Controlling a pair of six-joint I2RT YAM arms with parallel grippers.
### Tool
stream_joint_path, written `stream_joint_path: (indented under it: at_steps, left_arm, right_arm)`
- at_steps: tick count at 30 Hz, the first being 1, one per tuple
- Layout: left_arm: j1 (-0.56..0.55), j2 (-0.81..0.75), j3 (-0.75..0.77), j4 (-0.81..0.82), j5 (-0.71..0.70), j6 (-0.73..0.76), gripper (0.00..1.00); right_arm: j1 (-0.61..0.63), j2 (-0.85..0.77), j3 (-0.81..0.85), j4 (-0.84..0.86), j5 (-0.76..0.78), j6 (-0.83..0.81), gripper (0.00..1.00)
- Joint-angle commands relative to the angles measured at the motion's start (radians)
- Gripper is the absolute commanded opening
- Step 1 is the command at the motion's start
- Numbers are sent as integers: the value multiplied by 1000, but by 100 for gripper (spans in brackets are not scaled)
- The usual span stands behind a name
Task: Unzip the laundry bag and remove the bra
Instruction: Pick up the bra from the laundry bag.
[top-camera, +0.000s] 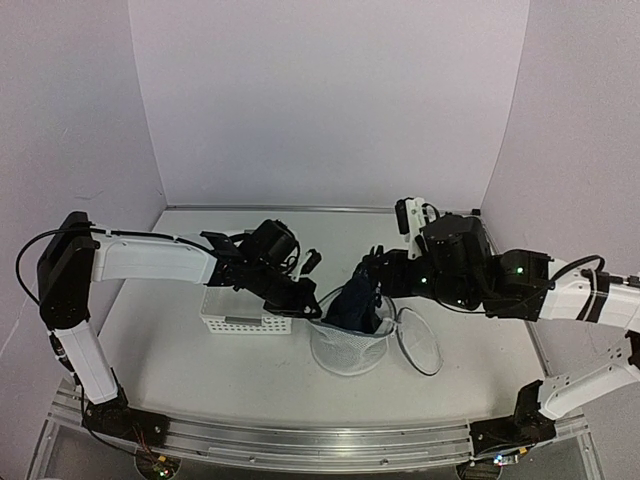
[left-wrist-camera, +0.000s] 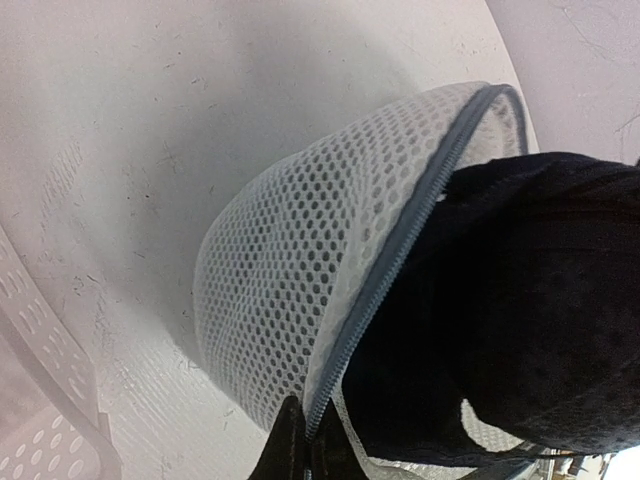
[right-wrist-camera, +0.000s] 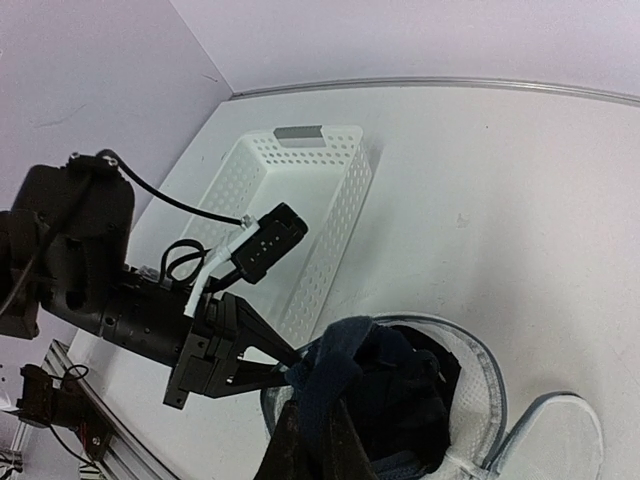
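Note:
The laundry bag (top-camera: 345, 350) of white mesh stands open on the table, its round lid (top-camera: 420, 340) flopped to the right. It also shows in the left wrist view (left-wrist-camera: 300, 270) and the right wrist view (right-wrist-camera: 470, 390). My left gripper (top-camera: 312, 310) is shut on the bag's zipper rim (left-wrist-camera: 400, 250). The dark bra (top-camera: 355, 300) sticks halfway out of the bag's mouth. My right gripper (top-camera: 372, 272) is shut on the bra's upper fold (right-wrist-camera: 335, 370) and holds it above the opening. Only the lower part of the bra (left-wrist-camera: 520, 300) is still inside the bag.
A white perforated plastic basket (top-camera: 222, 318) sits left of the bag, under my left arm; it also shows in the right wrist view (right-wrist-camera: 300, 200). Purple walls close the back and sides. The table's front rail (top-camera: 300, 440) runs along the near edge.

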Motion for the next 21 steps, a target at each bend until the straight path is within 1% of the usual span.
stream_joint_path:
  at_steps: [1,12,21]
  left_arm:
    - [-4,13,52,19,10,5,0]
    - [-5,16,58,18,13,5,0]
    - [-11,13,61,18,11,6,0]
  right_arm:
    - [-4,-86,25,39,48,-33,0]
    - [-5,-165,80,41,91,-64,0]
    - [-5,-157,175,69,92,-122,0]
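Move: The bra already hangs from the right fingers, its bulk about 9 cm below and 3 cm left of the hand, level fore and aft. The laundry bag's middle lies some 18 cm below and 4 cm to the left. The bag lid is 10 cm right, about 20 cm down; the basket sits roughly 12 cm ahead and 24 cm left, 22 cm down. From the left hand the bra is about 8 cm right, 3 cm higher, neither ahead nor back. The bra, still pinched near its upper end, is drawn up and away from the laundry bag as the right hand rises about 9 cm, drifting some 3 cm right in the first half before climbing nearly straight. The wrist tips the fingertips upward by about 10 degrees. The left fingers stay shut on the zippered rim and hold it in place. ##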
